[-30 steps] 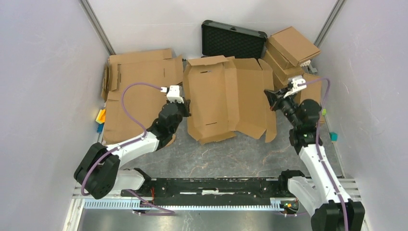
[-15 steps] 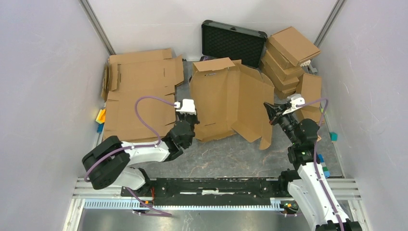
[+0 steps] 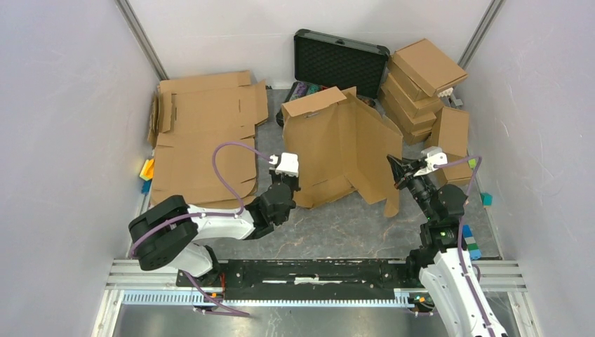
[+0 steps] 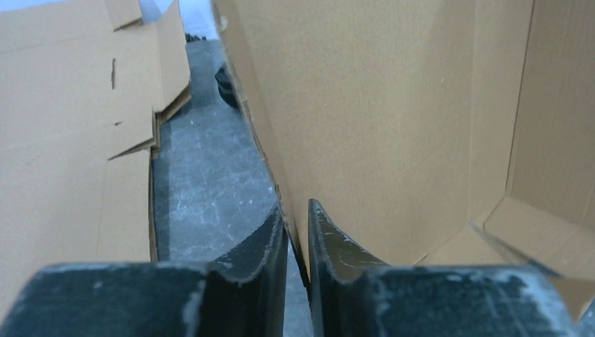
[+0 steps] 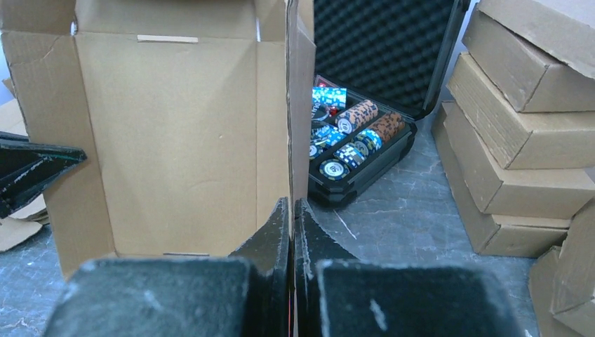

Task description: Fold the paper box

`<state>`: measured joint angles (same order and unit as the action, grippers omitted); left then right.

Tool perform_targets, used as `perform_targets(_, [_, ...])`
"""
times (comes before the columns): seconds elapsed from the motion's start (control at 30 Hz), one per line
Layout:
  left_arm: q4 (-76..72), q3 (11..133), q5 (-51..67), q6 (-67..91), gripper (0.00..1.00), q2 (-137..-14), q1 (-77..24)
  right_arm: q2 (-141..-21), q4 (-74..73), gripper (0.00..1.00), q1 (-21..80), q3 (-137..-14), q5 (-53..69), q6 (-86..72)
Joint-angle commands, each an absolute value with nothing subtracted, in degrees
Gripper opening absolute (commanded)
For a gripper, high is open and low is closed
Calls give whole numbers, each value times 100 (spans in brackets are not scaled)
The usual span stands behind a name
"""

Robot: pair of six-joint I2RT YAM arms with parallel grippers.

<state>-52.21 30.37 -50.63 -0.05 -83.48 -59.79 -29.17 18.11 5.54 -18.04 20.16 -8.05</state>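
Observation:
The paper box [image 3: 337, 144] is a brown cardboard piece standing tilted in the middle of the table, with its side panels bent forward. My left gripper [image 3: 290, 188] is at its lower left edge. In the left wrist view the fingers [image 4: 297, 219] stand slightly apart, with the box's edge [image 4: 393, 126] between them and a thin gap beside it. My right gripper [image 3: 393, 165] is shut on the front edge of the right panel. Seen from the right wrist, the jaws [image 5: 291, 208] pinch that thin vertical edge of the box [image 5: 175, 133].
A black foam-lined case [image 3: 340, 60] holding colourful chips [image 5: 344, 133] lies open behind the box. Folded cardboard boxes [image 3: 421, 84] are stacked at the back right. Flat cardboard sheets [image 3: 203, 140] cover the left side. Small coloured blocks [image 3: 146, 172] lie at both table edges.
Both arms drew back toward the near edge and the box tilted further upright, its panels bent forward. The left fingers have parted a little.

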Motion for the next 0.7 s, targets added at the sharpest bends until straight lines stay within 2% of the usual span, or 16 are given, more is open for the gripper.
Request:
perform_targets(0.0, [-4122, 3170, -4750, 736, 29, -8218, -6090, -2859, 1045, 0, 624, -1549, 1946, -808])
perform_targets(0.07, [-3735, 3242, -4765, 877, 39, -8205, -6086, -2834, 979, 0, 617, -1546, 1871, -806])
perform_targets(0.17, [-3020, 3423, -4634, 1147, 43, -8149, -6046, -2780, 941, 0, 622, -1495, 1751, -823])
perform_targets(0.33, [-1984, 3663, -3522, 1359, 55, -8137, -5977, -2720, 906, 0, 622, -1410, 1647, -891])
perform_targets(0.43, [-1884, 3657, -3165, 1298, 76, -8260, -5976, -2702, 888, 0, 624, -1362, 1630, -896])
perform_targets(0.53, [-1652, 3788, -2877, 1220, 88, -8385, -5961, -2709, 870, 0, 624, -1347, 1636, -896])
perform_targets(0.67, [-1316, 4026, -2660, 1381, 90, -8580, -5940, -2638, 844, 0, 622, -1336, 1635, -890])
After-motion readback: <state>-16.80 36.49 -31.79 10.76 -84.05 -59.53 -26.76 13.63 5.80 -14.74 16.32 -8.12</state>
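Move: The box's low front flap is about 9 cm to the right of the left hand, 4 cm nearer the bases and 13 cm below it; the box's left edge is between its barely parted fingertips. The chip case is 22 cm ahead and 6 cm right, some 12 cm lower. From the right hand, pinching the right panel's edge, that flap is roughly 19 cm left, 8 cm back and 20 cm lower; the upright carton is 16 cm right, 7 cm ahead and 15 cm lower. The box's left edge is freed from the left hand's pinch as its fingers spread wide; that hand sinks about 9 cm, easing back and slightly right towards the front flap while it tips down some 25 degrees and turns clockwise. The right panel stays pinched in the right hand, which lowers it about 3.5 cm with a slight downward tip. ##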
